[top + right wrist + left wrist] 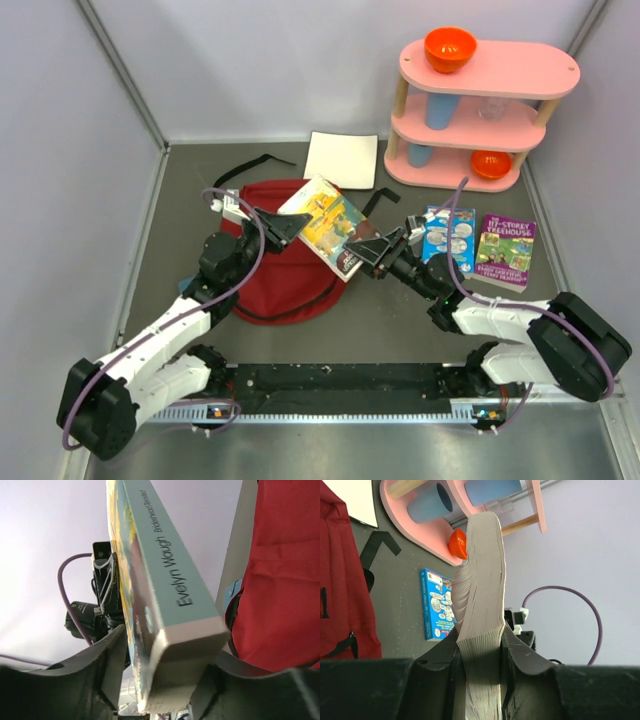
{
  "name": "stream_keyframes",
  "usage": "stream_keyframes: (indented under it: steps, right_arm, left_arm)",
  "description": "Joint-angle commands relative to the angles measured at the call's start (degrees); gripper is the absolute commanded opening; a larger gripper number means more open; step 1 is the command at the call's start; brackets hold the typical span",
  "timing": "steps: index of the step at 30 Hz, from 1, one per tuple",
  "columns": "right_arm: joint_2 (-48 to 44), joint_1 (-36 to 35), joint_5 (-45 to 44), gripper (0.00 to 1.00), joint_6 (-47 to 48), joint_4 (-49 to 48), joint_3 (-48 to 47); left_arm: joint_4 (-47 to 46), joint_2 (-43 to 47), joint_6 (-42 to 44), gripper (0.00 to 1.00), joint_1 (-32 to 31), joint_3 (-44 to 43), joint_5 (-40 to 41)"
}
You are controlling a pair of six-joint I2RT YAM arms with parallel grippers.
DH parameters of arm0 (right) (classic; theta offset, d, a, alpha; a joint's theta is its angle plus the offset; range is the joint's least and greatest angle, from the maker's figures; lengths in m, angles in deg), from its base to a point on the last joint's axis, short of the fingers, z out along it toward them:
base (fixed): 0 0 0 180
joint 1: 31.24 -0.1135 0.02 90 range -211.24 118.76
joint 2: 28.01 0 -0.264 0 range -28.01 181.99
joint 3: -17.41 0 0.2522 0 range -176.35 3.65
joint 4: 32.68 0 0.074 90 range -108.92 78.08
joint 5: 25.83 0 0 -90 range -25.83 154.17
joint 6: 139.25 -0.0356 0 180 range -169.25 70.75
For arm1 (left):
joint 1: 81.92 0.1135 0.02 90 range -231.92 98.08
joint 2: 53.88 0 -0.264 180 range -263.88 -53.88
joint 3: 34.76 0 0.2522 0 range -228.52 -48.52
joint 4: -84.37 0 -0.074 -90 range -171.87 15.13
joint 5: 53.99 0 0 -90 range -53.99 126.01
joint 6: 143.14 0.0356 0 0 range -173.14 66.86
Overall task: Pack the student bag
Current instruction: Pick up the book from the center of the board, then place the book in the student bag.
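Observation:
The student bag (275, 285), dark red with black straps, lies flat at the left middle of the table and also shows as red fabric (285, 580) (340, 580). Above its right edge hangs a paperback book (330, 225) with a teal spine reading Evelyn Waugh (165, 580). My left gripper (290, 222) is shut on the book's page edge (482, 580), its jaws pressed on both covers (480, 655). My right gripper (372, 255) stands around the book's opposite corner (165, 680), with a thin gap at one finger.
A blue book (447, 238) and a purple book (506, 250) lie right of the bag. A white sheet (341, 160) lies behind it. A pink shelf (480, 110) at the back right holds orange bowls (449, 48) and blue cups.

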Motion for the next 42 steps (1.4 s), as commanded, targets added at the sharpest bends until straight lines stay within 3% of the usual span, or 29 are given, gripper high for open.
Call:
stream_keyframes:
  steps: [1, 4, 6, 7, 8, 9, 11, 12, 13, 17, 20, 23, 30, 38, 42]
  right_arm:
    - [-0.55, -1.14, -0.37, 0.43, 0.43, -9.22, -2.22]
    - [-1.43, -1.14, -1.17, 0.17, 1.66, -7.73, -2.04]
    - [-2.40, -1.14, -1.60, 0.14, 2.62, -5.80, -2.22]
    - [-2.84, -1.14, -1.69, 0.04, 3.76, -4.57, -2.39]
    - [-4.41, -1.05, -1.96, 0.02, 4.47, -3.34, -2.39]
    - [-5.47, -1.05, -2.66, 0.01, 5.43, -1.41, -2.48]
    - [-9.93, -1.05, -4.84, 0.00, 8.33, 7.01, -2.57]
    - [-12.22, -1.13, -5.90, 0.00, 9.73, 10.61, -3.01]
    - [-14.33, -1.05, -7.39, 0.00, 12.27, 20.31, -3.36]
    - [-26.37, -1.13, -20.28, 0.00, 18.44, 43.82, -5.72]
    - [-34.55, -1.05, -29.43, 0.00, 20.11, 61.03, -7.22]
    - [-41.23, -1.05, -32.80, 0.00, 21.00, 68.01, -6.70]
    - [-46.78, -1.05, -33.07, 0.00, 19.95, 76.82, -7.23]
    - [-46.62, -1.05, -33.34, 0.00, 17.30, 76.92, -5.90]
    - [-44.86, -1.05, -32.90, 0.00, 18.98, 76.92, -7.05]
  left_arm:
    - [-7.26, 0.61, -1.26, 0.00, -0.24, 0.03, -0.40]
    - [-5.51, 0.52, -0.39, 0.00, -0.24, -0.15, -1.19]
    - [-3.23, 0.96, 2.23, 0.01, -0.24, -0.93, -1.45]
    - [0.62, 1.22, 3.99, 0.09, -0.24, -1.37, -1.72]
    - [3.61, 2.00, 8.45, 0.19, -0.24, -1.99, -1.46]
    - [7.04, 2.62, 10.84, 0.45, -0.24, -3.82, -1.11]
    - [16.76, 4.46, 17.76, 0.78, -0.24, -6.11, 0.65]
    - [19.61, 5.17, 20.07, 0.89, -0.24, -6.64, 1.26]
    - [22.95, 6.05, 22.36, 0.96, -0.24, -7.08, 3.53]
    - [37.62, 9.21, 34.47, 0.98, -0.24, -8.84, 6.63]
    - [42.83, 8.09, 40.46, 0.98, -0.24, -10.25, 7.69]
    - [47.41, 5.28, 44.34, 0.98, -0.85, -11.65, 3.05]
    - [56.36, -2.46, 51.99, 0.99, -10.51, -17.01, 8.97]
    - [60.77, -5.72, 58.06, 0.99, -14.21, -18.17, -0.48]
    - [61.74, -8.70, 58.24, 0.93, -14.21, -17.99, -3.12]
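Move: My left hand holds the book by its far-left end; the book's middle lies about 8 cm to its right and 2 cm back, at much the same height. From my right hand, whose fingers are round the near-right end, that middle is about 4 cm ahead and 7 cm to the left. The red bag lies some 9 cm ahead of my left hand and 23 cm below, and the blue book some 19 cm ahead and 25 cm right of my right hand, 20 cm below. I finish closing my right fingers on the near end of the book; only then does my left hand open wide and let go. My right hand carries the book about 15 cm right and 9 cm down towards the blue book, turning it some 30 degrees clockwise and tipping its fingers downward, while my empty left hand rolls, sinks 14 cm and draws back 9 cm to point down at the bag's near-right zip edge. ##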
